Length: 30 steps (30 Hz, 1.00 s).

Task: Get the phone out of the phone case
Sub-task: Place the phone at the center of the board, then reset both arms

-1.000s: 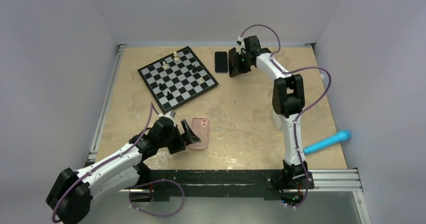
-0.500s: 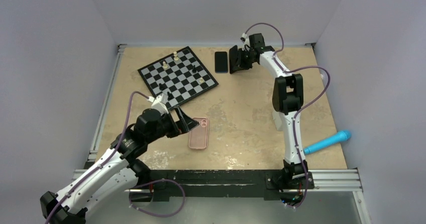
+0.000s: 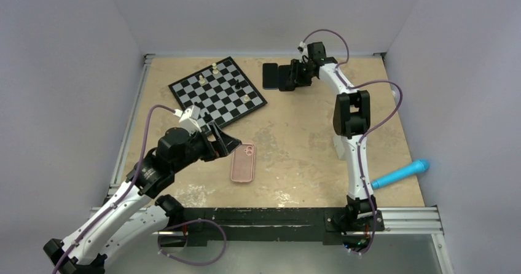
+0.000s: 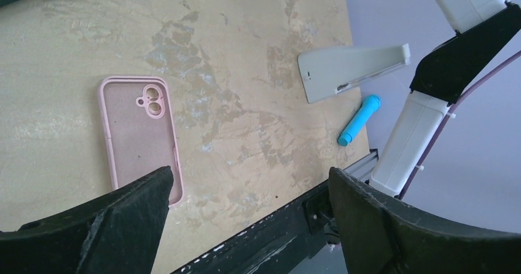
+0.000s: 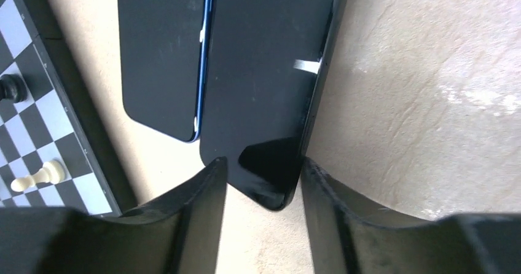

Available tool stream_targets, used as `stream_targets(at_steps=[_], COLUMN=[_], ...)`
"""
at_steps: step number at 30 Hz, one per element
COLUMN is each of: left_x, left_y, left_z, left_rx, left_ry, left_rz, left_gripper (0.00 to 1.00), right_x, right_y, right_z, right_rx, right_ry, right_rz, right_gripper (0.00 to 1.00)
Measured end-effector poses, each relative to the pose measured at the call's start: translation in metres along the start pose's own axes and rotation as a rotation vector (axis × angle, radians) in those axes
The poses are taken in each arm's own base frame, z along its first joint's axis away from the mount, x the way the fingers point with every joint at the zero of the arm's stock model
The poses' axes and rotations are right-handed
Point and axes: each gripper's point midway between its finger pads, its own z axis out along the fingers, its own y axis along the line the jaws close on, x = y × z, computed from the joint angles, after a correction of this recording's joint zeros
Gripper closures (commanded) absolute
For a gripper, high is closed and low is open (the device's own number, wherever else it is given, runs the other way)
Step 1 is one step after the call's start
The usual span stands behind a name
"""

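The empty pink phone case [image 3: 243, 162] [image 4: 140, 136] lies flat on the table, inside up. My left gripper [image 3: 224, 144] [image 4: 249, 176] hovers above and just left of it, wide open and holding nothing. At the far edge, the black phone [image 3: 284, 77] [image 5: 264, 71] lies beside a second dark phone with a blue edge [image 3: 270, 75] [image 5: 160, 53]. My right gripper [image 3: 289, 77] [image 5: 264, 163] is over the black phone. Its fingers are parted and the phone's near corner sits between their tips.
A chessboard [image 3: 216, 94] [image 5: 37, 139] with a few pieces sits at the back left, close to the two phones. A blue microphone [image 3: 400, 174] [image 4: 359, 120] lies near the right arm's base. A black rail runs along the near edge [image 3: 264, 215].
My left gripper has risen from the pink case, staying open. My right gripper has opened, and the phone it held edge-on now lies flat beside the other phone.
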Motion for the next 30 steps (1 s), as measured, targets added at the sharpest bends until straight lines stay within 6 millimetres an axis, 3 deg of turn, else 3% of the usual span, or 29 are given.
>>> stream_targets(at_steps=[5,9,13,15,18,23,26,30], left_x=[-0.011,-0.016,-0.026,-0.035,-0.050,-0.063,-0.071,-0.078], left_y=[-0.008,-0.010,-0.013,-0.016,-0.019,-0.017,-0.015,-0.010], left_z=[-0.006,-0.008,-0.014,-0.020,-0.031,-0.048,-0.059,-0.070], left_rx=[0.018,0.020,0.015,0.017,0.015,0.004,0.004,-0.011], left_ry=[-0.038,-0.055,-0.094,-0.129,-0.194,-0.276,-0.334,-0.388], left_rz=[0.021,0.043,0.086,0.114,0.158,0.199,0.215,0.242], left_gripper=[0.00,0.00,0.00,0.00,0.00,0.00,0.00,0.00], right_x=[-0.008,-0.011,-0.003,0.004,0.013,0.032,0.061,0.100], right_y=[-0.006,-0.012,-0.018,-0.014,0.007,0.073,0.105,0.105], right_z=[-0.002,-0.005,-0.032,-0.061,-0.122,-0.236,-0.292,-0.347], right_rx=[0.039,0.082,0.181,0.227,0.263,0.213,0.140,0.074], right_ry=[-0.024,-0.038,-0.033,-0.040,-0.098,-0.323,-0.457,-0.600], right_rz=[-0.014,-0.027,-0.038,-0.048,-0.076,-0.175,-0.223,-0.200], right_gripper=[0.32,0.31,0.28,0.24,0.22,0.19,0.17,0.15])
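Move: The phone just set down reaches forward from under the right fingers, its middle about 5 cm ahead, 3 cm left and 2 cm below the right hand. The other phone lies beside it, 6 cm ahead and 10 cm left of the right hand, and the chessboard is some 34 cm left and 4 cm back. From the left hand, the set-down phone is about 45 cm ahead, 25 cm right and 20 cm below; the empty case is level, 7 cm right and 21 cm below. Right hand opens wider and withdraws from the phone, about 28 cm back, 25 up; left drifts up and left. ##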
